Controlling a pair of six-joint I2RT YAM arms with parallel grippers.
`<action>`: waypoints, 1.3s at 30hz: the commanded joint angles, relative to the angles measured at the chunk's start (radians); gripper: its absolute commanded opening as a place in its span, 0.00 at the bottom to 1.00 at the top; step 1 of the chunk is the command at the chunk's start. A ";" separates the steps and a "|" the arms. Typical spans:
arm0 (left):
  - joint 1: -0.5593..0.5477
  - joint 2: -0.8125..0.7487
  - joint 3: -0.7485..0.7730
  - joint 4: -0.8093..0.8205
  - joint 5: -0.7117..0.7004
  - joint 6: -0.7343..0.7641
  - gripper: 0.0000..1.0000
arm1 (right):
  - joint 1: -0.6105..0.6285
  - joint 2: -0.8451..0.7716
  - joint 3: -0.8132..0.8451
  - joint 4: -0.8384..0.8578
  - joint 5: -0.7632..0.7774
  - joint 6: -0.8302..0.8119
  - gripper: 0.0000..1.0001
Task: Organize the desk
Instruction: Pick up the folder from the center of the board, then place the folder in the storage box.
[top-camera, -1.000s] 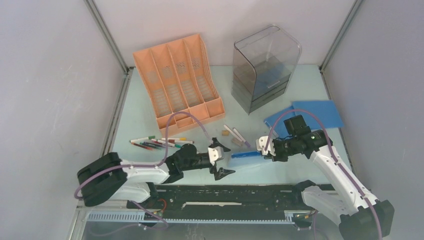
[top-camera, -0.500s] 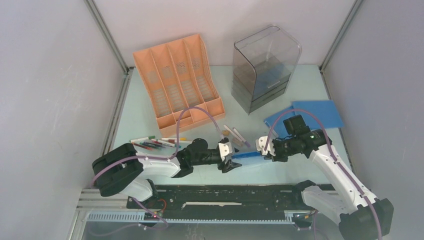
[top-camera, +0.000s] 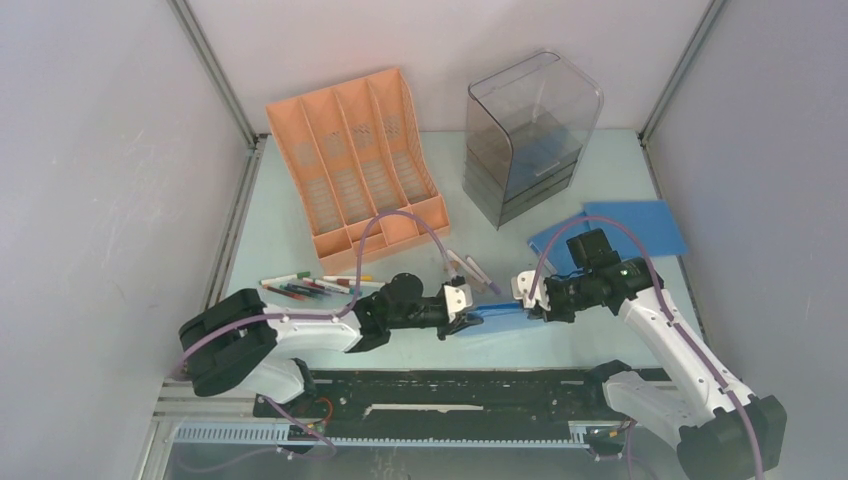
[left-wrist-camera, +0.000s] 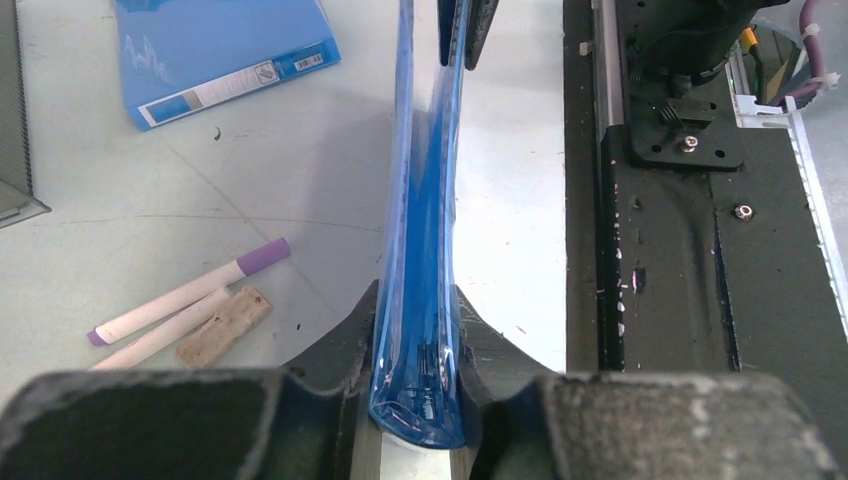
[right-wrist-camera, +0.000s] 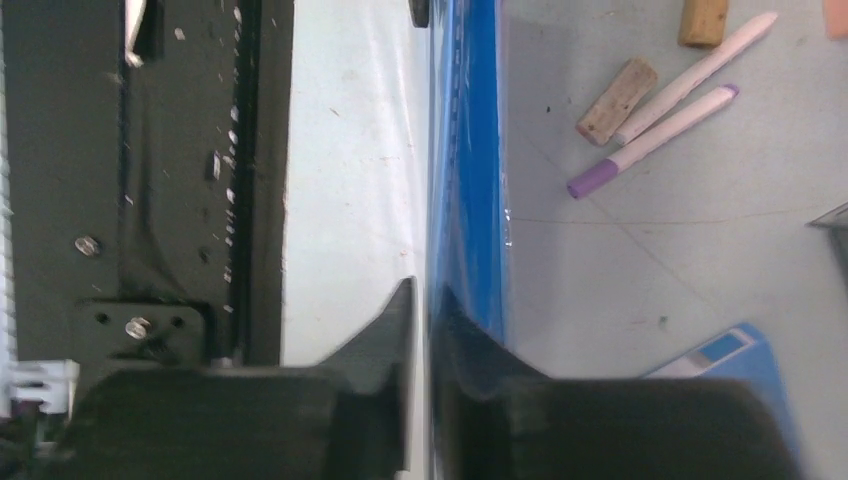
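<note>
A blue folder (top-camera: 495, 318) hangs edge-up just above the front of the pale mint desk (top-camera: 270, 230), between my two grippers. My left gripper (top-camera: 462, 312) is shut on its left end; in the left wrist view the thick blue edge (left-wrist-camera: 420, 250) sits pinched between the jaws of that gripper (left-wrist-camera: 418, 350). My right gripper (top-camera: 527, 293) is shut on the folder's right end. In the right wrist view the right gripper (right-wrist-camera: 425, 320) clamps a thin edge of the folder (right-wrist-camera: 470, 150).
An orange file rack (top-camera: 355, 160) and a smoky drawer unit (top-camera: 525, 135) stand at the back. More blue folders (top-camera: 640, 225) lie at right, coloured pens (top-camera: 310, 287) at left. Purple-tipped markers (left-wrist-camera: 185, 300) and a cork piece (left-wrist-camera: 225, 325) lie beside the held folder. A black rail (top-camera: 450, 395) lines the front.
My left arm has reached right to the folder and its wide-open jaws have closed on the folder's left end. The right gripper has kept its hold in place.
</note>
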 joint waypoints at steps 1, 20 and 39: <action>-0.005 -0.095 0.002 -0.028 -0.023 0.009 0.00 | -0.005 -0.007 0.041 -0.004 -0.058 0.045 0.32; 0.065 -0.603 -0.074 -0.385 -0.209 -0.200 0.00 | -0.458 -0.243 0.205 -0.031 -0.346 0.288 0.87; 0.263 -0.839 -0.031 -0.459 -0.953 -0.407 0.00 | -0.389 -0.219 0.115 0.141 -0.173 0.396 0.88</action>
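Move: The left hand already grips the left end of the upright folder. From it, the orange rack's middle lies about 29 cm ahead and 23 cm left, roughly level. The two markers lie some 9 cm ahead, 3 cm right and 11 cm below; the drawer box stands about 33 cm ahead and 15 cm right. The right hand also still pinches the folder, whose middle is about 8 cm to its left and 3 cm lower, straight across. Up and leftward first, then swinging left and forward, the left hand carries the folder towards the orange rack, some 20 cm left and 11 cm up in all, grip kept, turning nearly 60 degrees counter-clockwise. As it sets off, the right hand opens wide, lets go of the folder and rises clear of it, easing slightly right and forward while turning clockwise. ##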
